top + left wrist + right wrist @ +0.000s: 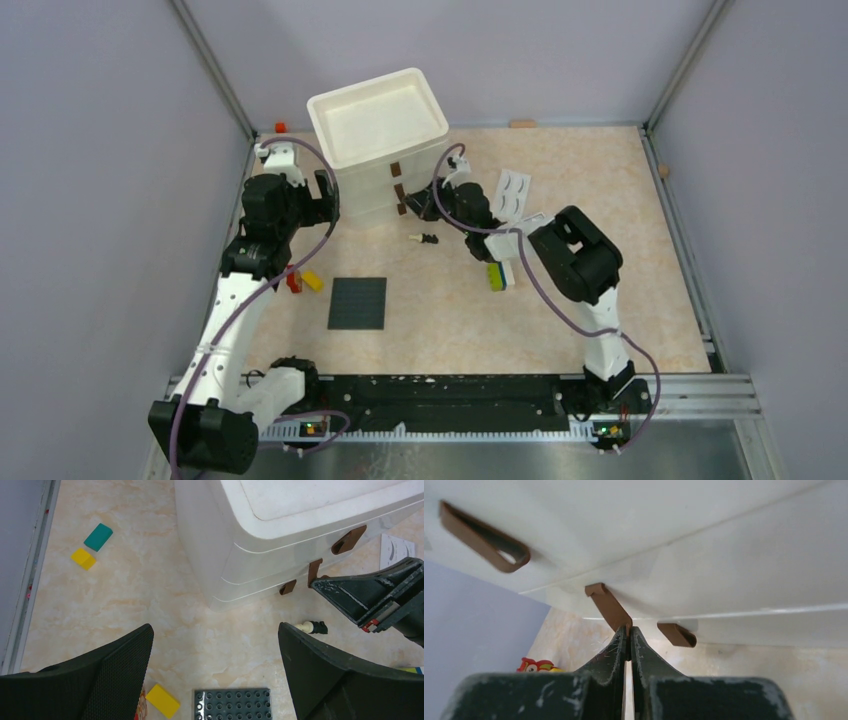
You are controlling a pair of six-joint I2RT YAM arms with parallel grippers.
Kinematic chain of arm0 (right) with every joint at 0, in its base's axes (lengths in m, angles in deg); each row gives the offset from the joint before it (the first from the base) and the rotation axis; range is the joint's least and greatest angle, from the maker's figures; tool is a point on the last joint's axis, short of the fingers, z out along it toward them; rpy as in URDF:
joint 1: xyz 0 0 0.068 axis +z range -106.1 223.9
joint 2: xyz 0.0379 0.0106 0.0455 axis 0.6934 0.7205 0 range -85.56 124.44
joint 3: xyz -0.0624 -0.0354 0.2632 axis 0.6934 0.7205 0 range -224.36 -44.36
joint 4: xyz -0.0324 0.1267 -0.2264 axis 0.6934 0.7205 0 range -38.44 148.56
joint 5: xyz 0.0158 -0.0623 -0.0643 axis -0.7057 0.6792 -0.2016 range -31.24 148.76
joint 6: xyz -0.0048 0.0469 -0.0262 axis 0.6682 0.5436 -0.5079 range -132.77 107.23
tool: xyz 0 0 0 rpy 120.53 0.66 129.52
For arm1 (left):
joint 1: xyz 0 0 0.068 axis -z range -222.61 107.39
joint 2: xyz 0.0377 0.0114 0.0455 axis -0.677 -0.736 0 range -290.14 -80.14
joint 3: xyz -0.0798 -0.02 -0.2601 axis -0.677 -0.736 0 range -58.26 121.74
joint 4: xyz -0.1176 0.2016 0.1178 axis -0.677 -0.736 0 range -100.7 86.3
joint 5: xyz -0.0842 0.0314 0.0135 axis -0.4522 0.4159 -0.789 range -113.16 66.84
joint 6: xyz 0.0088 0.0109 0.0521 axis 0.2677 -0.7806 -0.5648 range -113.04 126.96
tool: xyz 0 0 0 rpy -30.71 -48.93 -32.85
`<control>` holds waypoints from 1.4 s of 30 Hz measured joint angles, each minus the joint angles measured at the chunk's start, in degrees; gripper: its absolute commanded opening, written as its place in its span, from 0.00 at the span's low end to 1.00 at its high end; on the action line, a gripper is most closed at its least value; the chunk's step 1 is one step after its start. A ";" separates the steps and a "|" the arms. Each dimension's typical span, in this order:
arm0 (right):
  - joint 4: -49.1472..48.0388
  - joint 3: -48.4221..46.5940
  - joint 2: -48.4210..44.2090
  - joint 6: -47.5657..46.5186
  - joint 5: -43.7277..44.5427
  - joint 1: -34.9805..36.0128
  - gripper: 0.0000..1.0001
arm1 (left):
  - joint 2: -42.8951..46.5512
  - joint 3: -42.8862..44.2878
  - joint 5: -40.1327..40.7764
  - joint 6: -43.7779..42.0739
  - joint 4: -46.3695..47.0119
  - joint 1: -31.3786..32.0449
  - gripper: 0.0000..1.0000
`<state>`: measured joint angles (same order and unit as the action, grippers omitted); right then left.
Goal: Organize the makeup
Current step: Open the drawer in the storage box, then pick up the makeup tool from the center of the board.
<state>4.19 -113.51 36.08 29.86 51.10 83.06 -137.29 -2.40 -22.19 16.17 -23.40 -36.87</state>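
A white drawer unit (380,140) (260,540) (724,555) stands at the back of the table, with brown strap handles on its front. My right gripper (410,205) (315,583) (628,630) is shut on the middle brown handle (608,604) (315,570). Of the makeup, a small cream-and-black tube (427,238) (312,626) lies on the table in front of the drawers. A white false-eyelash card (513,193) (395,550) lies to their right. My left gripper (325,200) (215,630) hangs open at the unit's left front corner, holding nothing.
A dark studded plate (358,303) (232,704) lies on the front left part of the table, with a yellow brick (312,281) (162,700) and a red one (294,283) to its left. Teal (98,536) and yellow (83,558) bricks lie by the left rail. A green-yellow brick (495,277) sits under the right arm.
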 measured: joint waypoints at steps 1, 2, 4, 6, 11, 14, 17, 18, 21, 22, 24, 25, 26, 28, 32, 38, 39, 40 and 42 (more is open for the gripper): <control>-1.03 1.40 -0.57 -0.02 0.04 0.00 0.00 | 0.00 0.00 0.00 0.00 0.00 0.00 0.99; -2.12 2.84 -1.27 -0.04 0.07 0.00 0.00 | 0.00 0.00 0.00 0.00 0.00 0.00 0.99; -4.37 6.69 -3.96 -0.17 0.20 0.17 0.00 | 0.00 0.00 0.00 -0.02 0.02 0.00 0.99; -5.84 10.78 -7.30 -0.50 0.22 0.52 0.00 | -0.02 0.00 0.00 -0.02 0.00 0.00 0.99; -7.17 19.17 -13.55 -1.09 0.20 2.16 0.00 | -0.31 0.00 -0.02 -0.17 0.00 0.00 0.99; -6.95 23.45 -16.65 -1.62 0.57 3.06 0.00 | -0.63 0.00 0.00 -0.24 -0.02 0.00 0.99; -5.99 26.01 -19.69 -3.10 1.40 4.28 0.00 | -0.74 0.00 0.00 -0.28 0.02 0.00 0.99; -5.77 26.43 -20.70 -3.69 1.75 4.79 0.00 | -0.79 0.00 0.00 -0.31 0.02 0.00 0.99; -5.16 27.17 -22.21 -4.94 2.25 5.64 0.00 | -0.98 0.00 -0.02 -0.35 0.00 0.00 0.99; -4.74 27.50 -22.51 -5.27 2.43 5.73 0.00 | -1.05 0.00 0.00 -0.37 0.00 0.00 0.99; -3.45 28.04 -23.02 -5.90 2.78 5.73 0.00 | -1.14 0.00 0.00 -0.37 0.00 0.00 0.99; -2.99 28.28 -23.30 -6.19 2.99 5.73 0.00 | -1.14 0.00 0.00 -0.37 0.00 0.00 0.99; -2.21 28.35 -23.67 -6.51 3.19 5.73 0.00 | -1.14 0.00 0.00 -0.37 0.00 0.00 0.99; -0.79 28.39 -25.00 -7.10 3.28 5.73 0.00 | -1.14 0.00 0.00 -0.37 0.00 0.00 0.99; 1.62 29.22 -27.74 -8.20 3.32 5.75 0.00 | -1.14 0.00 0.00 -0.37 0.00 0.00 0.99; 5.42 29.40 -28.96 -9.57 3.37 5.75 0.33 | -1.14 0.00 0.00 -0.37 0.00 0.00 0.99; 7.34 29.40 -29.51 -10.05 3.52 5.88 0.37 | -1.14 0.00 0.00 -0.39 0.00 0.00 0.99; 9.20 29.40 -30.05 -10.38 3.85 6.05 0.39 | -1.14 0.00 0.00 -0.39 0.00 0.00 0.99; 13.68 29.38 -31.52 -11.58 5.62 6.38 0.42 | -1.14 0.00 0.00 -0.39 0.00 0.00 0.99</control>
<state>17.87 -84.13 4.56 18.28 56.72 89.44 -138.42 -2.40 -22.19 15.78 -23.40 -36.87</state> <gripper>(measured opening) 0.374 0.989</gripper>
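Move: The middle drawer's handle, a small brown tab on the storage box, is already pinched in the right fingertips, its middle about 1 cm ahead and 1 cm left. The top handle is some 5 cm above it, the bottom handle some 5 cm below. From the right hand, the black-capped tube lies roughly 4 cm back, 5 cm right and 9 cm below. From the left hand, the middle handle is about 7 cm ahead, 17 cm right and 13 cm below. Keep the right fingers shut on the middle handle and draw it back and to the right, away from the storage box, about 13 cm at nearly the same height, fast at first and then easing off. Then open the fingers partway to free the tab, backing off slightly, sinking a couple of centimetres and tipping the fingertips down some 15 degrees. ##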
